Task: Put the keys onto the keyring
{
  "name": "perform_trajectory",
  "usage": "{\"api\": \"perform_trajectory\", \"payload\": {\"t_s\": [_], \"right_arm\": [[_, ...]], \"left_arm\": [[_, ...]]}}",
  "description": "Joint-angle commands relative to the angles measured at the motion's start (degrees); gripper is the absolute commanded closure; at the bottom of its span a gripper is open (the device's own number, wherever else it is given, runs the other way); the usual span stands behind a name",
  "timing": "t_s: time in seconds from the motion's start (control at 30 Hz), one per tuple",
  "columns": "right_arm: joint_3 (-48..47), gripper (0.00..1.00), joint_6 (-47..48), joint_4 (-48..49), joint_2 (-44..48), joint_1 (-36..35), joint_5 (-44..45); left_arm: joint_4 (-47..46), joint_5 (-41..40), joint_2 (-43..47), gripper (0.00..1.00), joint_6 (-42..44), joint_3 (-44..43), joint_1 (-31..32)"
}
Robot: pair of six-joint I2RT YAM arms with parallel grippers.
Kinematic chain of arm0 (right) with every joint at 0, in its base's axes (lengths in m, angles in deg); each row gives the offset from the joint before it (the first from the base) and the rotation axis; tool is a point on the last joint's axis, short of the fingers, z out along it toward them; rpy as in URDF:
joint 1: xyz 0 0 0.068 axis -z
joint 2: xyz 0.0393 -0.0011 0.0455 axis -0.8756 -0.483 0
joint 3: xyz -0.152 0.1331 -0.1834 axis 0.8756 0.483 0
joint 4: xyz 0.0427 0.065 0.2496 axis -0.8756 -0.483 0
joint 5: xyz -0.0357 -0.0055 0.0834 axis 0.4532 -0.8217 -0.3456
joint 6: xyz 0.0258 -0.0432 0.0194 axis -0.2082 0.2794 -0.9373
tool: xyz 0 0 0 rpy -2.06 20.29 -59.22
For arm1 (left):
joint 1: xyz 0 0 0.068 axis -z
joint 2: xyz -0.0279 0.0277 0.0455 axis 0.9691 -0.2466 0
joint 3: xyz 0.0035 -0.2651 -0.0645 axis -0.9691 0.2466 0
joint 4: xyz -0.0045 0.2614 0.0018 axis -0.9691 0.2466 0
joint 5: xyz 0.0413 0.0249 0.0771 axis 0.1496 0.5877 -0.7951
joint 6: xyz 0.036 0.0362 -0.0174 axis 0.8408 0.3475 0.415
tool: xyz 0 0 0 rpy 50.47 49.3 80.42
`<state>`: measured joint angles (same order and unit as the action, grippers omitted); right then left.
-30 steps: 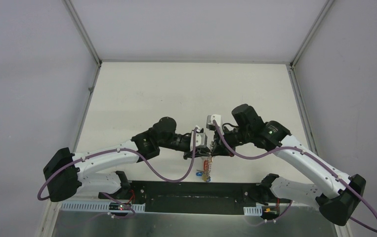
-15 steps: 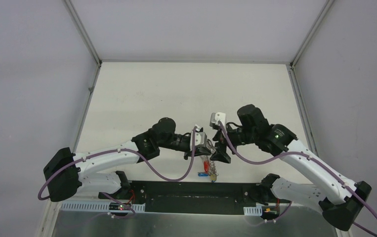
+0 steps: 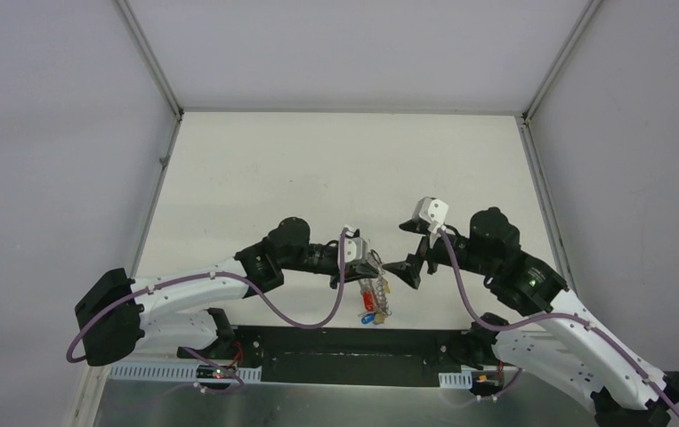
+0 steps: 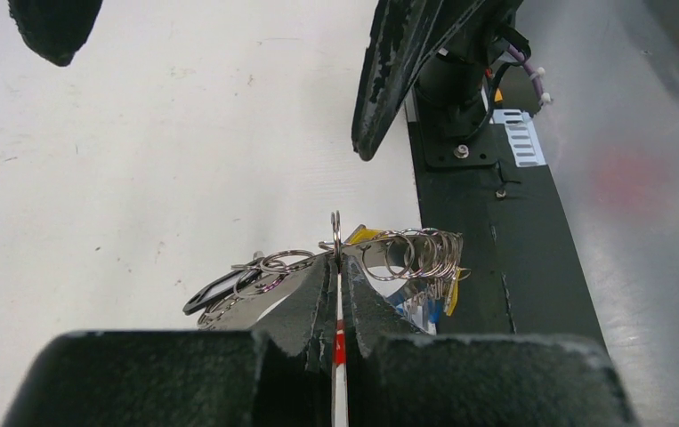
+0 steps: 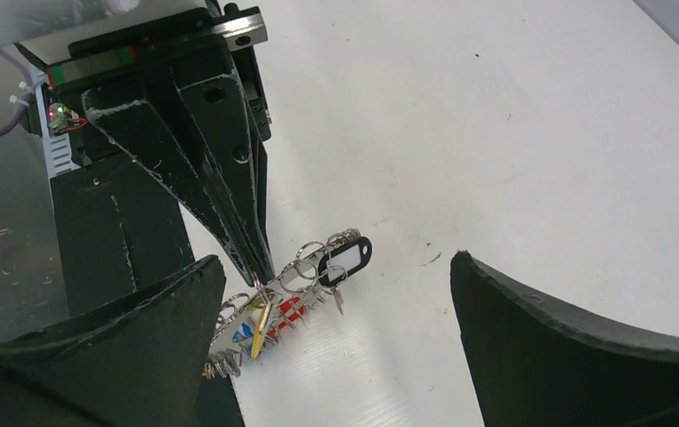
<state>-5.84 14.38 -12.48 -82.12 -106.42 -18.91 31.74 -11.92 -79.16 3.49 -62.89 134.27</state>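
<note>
The keyring (image 3: 376, 296), a floppy bunch of grey wire coils, hangs from my left gripper (image 3: 369, 267) just above the table's near edge. In the left wrist view the left gripper (image 4: 336, 260) is shut on one thin ring (image 4: 336, 229) of the keyring (image 4: 416, 253), seen edge-on. Keys with red (image 5: 289, 311), yellow (image 5: 260, 322) and blue (image 5: 243, 333) heads sit among the coils, and a black tag (image 5: 346, 260) hangs from them too. My right gripper (image 3: 406, 264) stands open just right of the bunch, touching nothing. Its fingers (image 5: 131, 356) frame the keyring (image 5: 295, 285) in its own view.
The black base plate (image 3: 335, 342) and a metal shelf (image 3: 344, 405) lie right below the hanging bunch. Enclosure walls (image 3: 60, 160) close in both sides and the back. The white tabletop (image 3: 344, 169) stretches away behind the grippers.
My right gripper opened wide and drew back to the right. My left gripper closed fully on the ring, and the bunch now hangs from it alone, in about the same place.
</note>
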Motion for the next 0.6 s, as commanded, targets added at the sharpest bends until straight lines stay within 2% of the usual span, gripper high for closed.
{"api": "perform_trajectory", "payload": {"t_s": [0.0,0.37,0.57], "right_arm": [[-0.2,0.0,-2.5,4.0,-0.7,-0.1,2.1],[-0.7,0.0,-4.7,3.4,-2.9,0.0,1.7],[-0.4,0.0,-5.5,2.8,-3.0,0.0,1.4]], "left_arm": [[-6.1,-2.0,2.3,1.0,-1.4,0.0,0.3],[-1.3,-18.6,3.4,1.0,-4.2,-0.9,-1.6],[-1.0,-24.5,0.2,1.0,-5.7,-2.3,-2.5]]}}
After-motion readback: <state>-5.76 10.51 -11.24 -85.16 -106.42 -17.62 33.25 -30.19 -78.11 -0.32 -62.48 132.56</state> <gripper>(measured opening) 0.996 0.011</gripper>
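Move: The left hand already pinches the keyring's edge; the open gap of the right gripper lies about 4 cm ahead of it, 5 cm to its right and some 3 cm higher. The keyring's middle hangs roughly 5 cm below the left hand and 2 cm back, with the black tag about 3 cm ahead and 2 cm below, the blue tag 5 cm back, 2 cm left and 9 cm down. From the right hand the keyring's middle is about 6 cm back, 5 cm left and 8 cm below. Bring the left gripper forward about 6 cm, starting gently and gathering speed, so the held keyring comes across in front of the open right gripper; meanwhile turn the hand some 20 degrees counter-clockwise. Keep the left fingers shut on the keyring's edge. Let the right hand ease only a centimetre or so forward and down, jaws wide and touching nothing. ##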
